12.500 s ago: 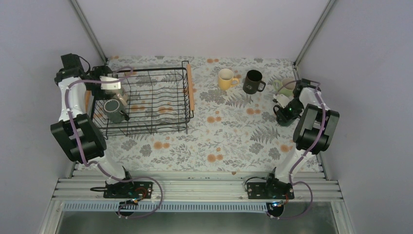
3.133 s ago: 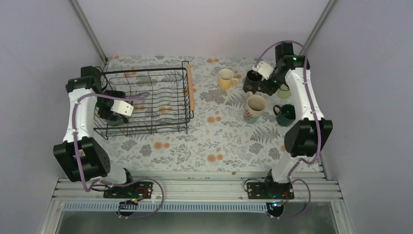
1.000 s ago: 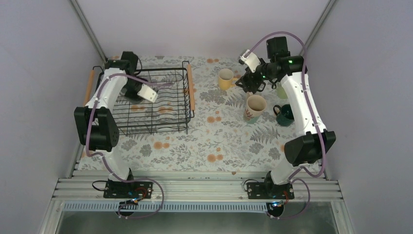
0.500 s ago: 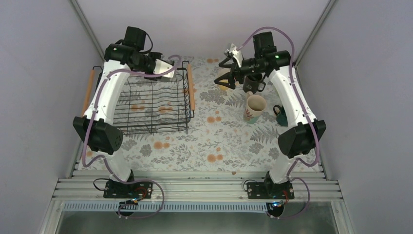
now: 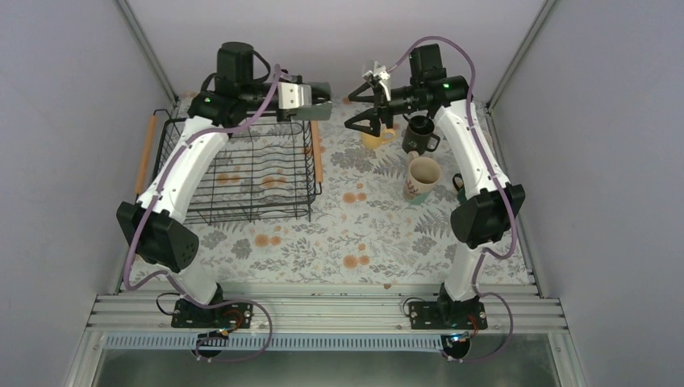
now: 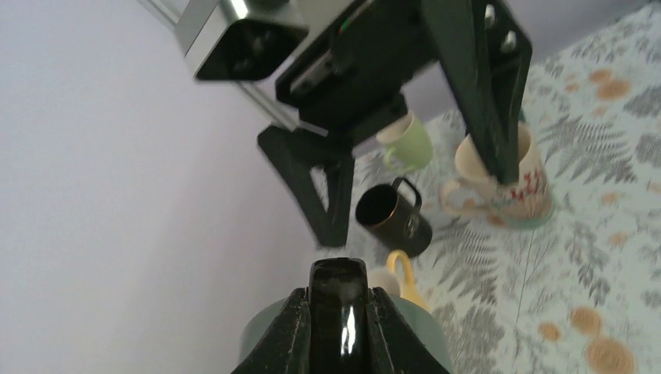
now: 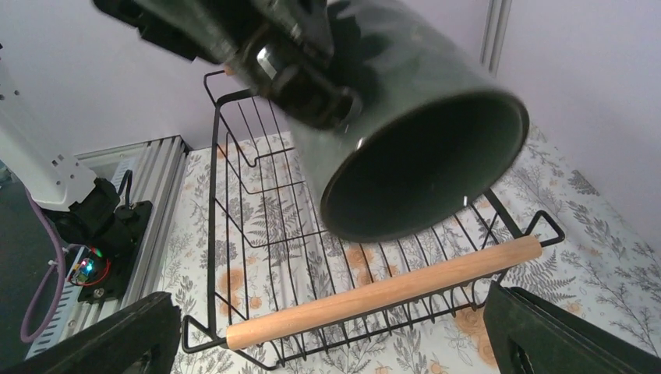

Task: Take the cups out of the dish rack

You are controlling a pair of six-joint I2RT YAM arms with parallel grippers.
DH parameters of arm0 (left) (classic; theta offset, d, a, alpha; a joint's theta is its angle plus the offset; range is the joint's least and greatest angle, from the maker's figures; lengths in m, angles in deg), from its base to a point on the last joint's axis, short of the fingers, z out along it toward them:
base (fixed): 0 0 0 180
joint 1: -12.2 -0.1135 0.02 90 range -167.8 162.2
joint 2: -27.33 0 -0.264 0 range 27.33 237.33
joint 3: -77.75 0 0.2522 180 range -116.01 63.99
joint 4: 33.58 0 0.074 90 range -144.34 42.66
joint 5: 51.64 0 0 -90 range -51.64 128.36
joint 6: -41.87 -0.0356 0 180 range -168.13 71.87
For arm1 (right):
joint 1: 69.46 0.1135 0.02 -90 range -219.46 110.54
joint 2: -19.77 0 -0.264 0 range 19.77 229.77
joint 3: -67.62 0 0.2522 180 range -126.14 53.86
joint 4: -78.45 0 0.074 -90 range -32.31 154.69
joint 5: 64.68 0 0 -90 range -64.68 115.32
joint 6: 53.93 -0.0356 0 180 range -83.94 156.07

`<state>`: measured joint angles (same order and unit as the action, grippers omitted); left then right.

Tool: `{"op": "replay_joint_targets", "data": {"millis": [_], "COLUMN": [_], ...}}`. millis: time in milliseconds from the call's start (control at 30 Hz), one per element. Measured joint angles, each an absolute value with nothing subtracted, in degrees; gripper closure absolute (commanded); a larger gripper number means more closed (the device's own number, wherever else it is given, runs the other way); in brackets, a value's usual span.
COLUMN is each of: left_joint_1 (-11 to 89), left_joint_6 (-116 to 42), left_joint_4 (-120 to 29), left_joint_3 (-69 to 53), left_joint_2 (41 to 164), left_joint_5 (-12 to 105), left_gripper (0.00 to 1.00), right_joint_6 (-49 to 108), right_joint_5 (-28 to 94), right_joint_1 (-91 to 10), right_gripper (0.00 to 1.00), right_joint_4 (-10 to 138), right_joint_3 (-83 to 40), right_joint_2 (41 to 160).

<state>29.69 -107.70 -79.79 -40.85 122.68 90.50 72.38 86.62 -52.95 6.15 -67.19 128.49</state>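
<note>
My left gripper (image 5: pixel 306 98) is shut on the handle of a grey-green cup (image 5: pixel 320 103), held in the air above the right wooden handle of the black wire dish rack (image 5: pixel 242 218). In the left wrist view the fingers (image 6: pixel 296 327) pinch the glossy handle (image 6: pixel 339 312). My right gripper (image 5: pixel 359 111) stands open just right of this cup, facing its mouth (image 7: pixel 421 167), with nothing between its fingers (image 7: pixel 117 335). On the table lie a yellow cup (image 5: pixel 375 139), a black cup (image 5: pixel 419 133), a cream patterned cup (image 5: pixel 423 176) and a pale green cup (image 6: pixel 405 144). The dark teal cup is mostly hidden by the right arm.
The rack's wooden handle (image 7: pixel 382 292) runs below the held cup in the right wrist view, with floral cloth showing through the wires. A second wooden handle (image 5: pixel 146 153) is on the rack's left side. Walls and metal posts close in the back corners.
My left arm lifted the grey-green cup out of the rack and carried it up and right. My right arm swung left from the set-down cups toward it, and its jaws opened wide.
</note>
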Motion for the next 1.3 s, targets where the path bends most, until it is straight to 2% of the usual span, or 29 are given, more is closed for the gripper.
{"op": "replay_joint_targets", "data": {"millis": [233,333,400,667,833,1033,1100,1167,1233,1267,1300], "left_joint_1": [34.15,34.96,35.35,35.57,35.57,35.46,35.73,35.9,35.88,35.79,35.59], "left_joint_6": [-99.68,-97.64,-96.86,-96.62,-98.04,-100.11,-101.62,-103.55,-106.02,-107.02,-108.09], "left_joint_4": [-69.54,-66.69,-65.73,-65.3,-65.21,-63.61,-64.01,-65.08,-66.21,-66.65,-66.89], "left_joint_3": [-38.84,-39.17,-39.98,-42.51,-42.91,-38.4,-36.59,-35.61,-34.47,-33.62,-32.65], "left_joint_2": [124.93,126.27,127.62,130.57,130.55,127.73,125.98,124.19,121.96,120.67,119.45], "left_joint_5": [93.16,94.3,94.67,97.07,98.28,95.57,94.32,92.72,90.34,89.1,88.0], "left_gripper": [0.98,0.98,0.98,0.98,0.97,0.6,0.57,0.37,0.25,0.1,0.01], "right_joint_6": [71.53,71.57,71.62,71.66,71.24,71.62,71.53,71.53,71.62,71.72,71.83], "right_joint_5": [87.47,87.95,88.48,89.77,90.51,89.09,87.12,85.05,83.14,82.05,80.89], "right_joint_1": [-51.7,-51.07,-50.72,-50.41,-50.43,-50.33,-50.33,-50.35,-50.37,-50.39,-50.41], "right_gripper": [0.02,0.08,0.27,0.78,0.96,0.97,0.97,0.97,0.97,0.97,0.97], "right_joint_4": [7.07,7.11,6.87,5.69,5.03,5.51,5.45,5.05,4.18,3.39,2.52], "right_joint_3": [-69.84,-70.36,-70.73,-71.41,-71.32,-68.28,-66.84,-65.86,-65.79,-65.95,-66.16], "right_joint_2": [130.96,131.82,132.62,134.57,134.57,133.13,132.43,131.88,131.68,131.66,131.66]}}
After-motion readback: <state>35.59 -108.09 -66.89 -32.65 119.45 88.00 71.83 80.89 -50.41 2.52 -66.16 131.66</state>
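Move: The grey cup hangs between the hands, still pinched at its handle by the left one, its middle about 8 cm to the left of the open right hand, level fore and aft and 2 cm above. The right gripper, where it is going, is some 12 cm to the left hand's right and about 4 cm lower. Beneath, from the right hand, the yellow cup stands 11 cm ahead, 6 cm right and the black cup 10 cm ahead, 18 cm right, both 30 cm down; the rack's wooden handle is 4 cm ahead, 8 cm left, 24 cm below. The grey cup is carried about 6 cm rightward by the left hand, turning some 10 degrees clockwise, while the right hand comes nearly 3 cm left and closes on it near the handle. With both holding, the left fingers open and let go, backing 2–3 cm left and slightly back; the right hand sinks 3 cm and eases a little rightward with its grip kept. ##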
